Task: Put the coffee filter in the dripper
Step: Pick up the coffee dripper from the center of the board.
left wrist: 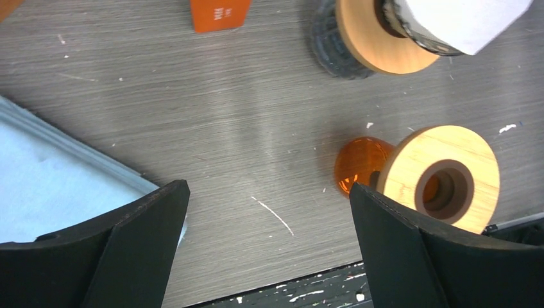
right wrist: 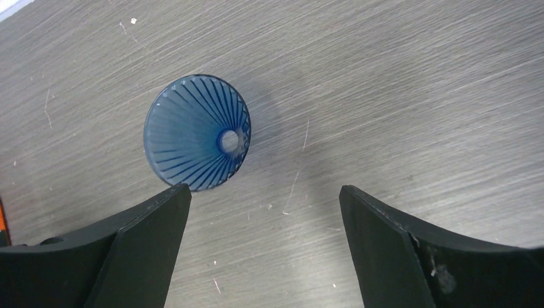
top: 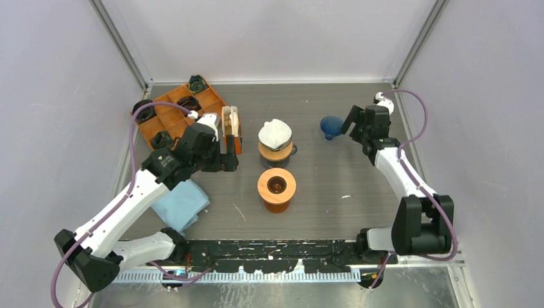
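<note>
The white paper coffee filter (top: 274, 132) sits in the top of a dripper with a wooden collar (top: 276, 153) at mid-table; the left wrist view has the filter (left wrist: 463, 19) at its upper right. An orange dripper with a wooden ring (top: 277, 187) (left wrist: 442, 176) stands just in front of it. A blue ribbed cone dripper (top: 330, 126) (right wrist: 196, 133) stands upright at the back right. My left gripper (top: 226, 160) (left wrist: 267, 189) hangs open over bare table, left of the orange dripper. My right gripper (top: 349, 123) (right wrist: 264, 189) is open and empty beside the blue cone.
An orange compartment tray (top: 172, 115) with dark items stands at the back left. Next to it is an orange filter holder (top: 231, 131) (left wrist: 219, 14). A light blue cloth (top: 183, 204) (left wrist: 51, 186) lies at the front left. Walls close in both sides.
</note>
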Action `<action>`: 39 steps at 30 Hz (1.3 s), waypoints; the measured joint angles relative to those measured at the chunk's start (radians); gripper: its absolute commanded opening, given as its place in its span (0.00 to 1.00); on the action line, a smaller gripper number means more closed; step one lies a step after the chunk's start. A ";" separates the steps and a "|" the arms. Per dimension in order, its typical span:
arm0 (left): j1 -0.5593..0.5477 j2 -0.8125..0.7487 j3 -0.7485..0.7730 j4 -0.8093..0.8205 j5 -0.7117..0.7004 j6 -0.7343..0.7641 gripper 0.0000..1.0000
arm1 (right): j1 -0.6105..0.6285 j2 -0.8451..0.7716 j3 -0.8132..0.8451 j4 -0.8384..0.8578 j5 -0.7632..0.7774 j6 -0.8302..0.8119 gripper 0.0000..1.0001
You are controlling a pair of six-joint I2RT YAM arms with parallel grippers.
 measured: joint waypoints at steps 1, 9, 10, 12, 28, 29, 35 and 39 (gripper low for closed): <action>0.011 -0.009 -0.010 0.000 0.000 0.000 0.99 | -0.017 0.028 0.008 0.010 -0.023 0.010 0.91; 0.080 -0.067 -0.078 0.004 0.001 0.000 0.99 | -0.103 0.194 0.046 0.092 -0.183 0.055 0.80; 0.087 -0.071 -0.084 0.003 0.000 0.000 0.99 | -0.113 0.213 0.049 0.103 -0.203 0.060 0.78; 0.101 -0.076 -0.097 0.004 0.000 0.000 0.99 | -0.130 0.250 0.053 0.127 -0.243 0.069 0.74; 0.129 -0.090 -0.164 0.024 0.031 -0.012 0.99 | -0.157 0.458 0.102 0.249 -0.465 0.118 0.33; 0.129 -0.092 -0.164 0.025 0.032 -0.016 0.99 | -0.157 0.461 0.103 0.255 -0.470 0.121 0.29; 0.129 -0.106 -0.165 0.027 0.039 -0.027 0.99 | -0.157 0.469 0.106 0.264 -0.497 0.129 0.11; 0.129 -0.115 -0.165 0.028 0.049 -0.032 0.99 | -0.157 0.467 0.106 0.264 -0.507 0.135 0.04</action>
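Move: The blue dripper sits ahead and to the left of the right hand, roughly 7 cm forward, 7 cm left and 11 cm below. To its left, some 20 cm off and 9 cm nearer the base, stands the stack of glass server and dripper with the white filter; the amber server with the wooden ring is also about 20 cm to its left, but some 27 cm nearer. From the left hand the blue dripper lies about 21 cm ahead, 36 cm right and 17 cm lower. Down and forward goes the right hand, about 8 cm lower and 7 cm out, easing left over the last stretch to the blue dripper's right-hand rim, while it rolls its left side up some 20 degrees. The fingers narrow on the way and shut at the bottom, pinching the rim wall between them. The empty, open left hand draws off about 4 cm left and 3 cm down, away from the servers. ##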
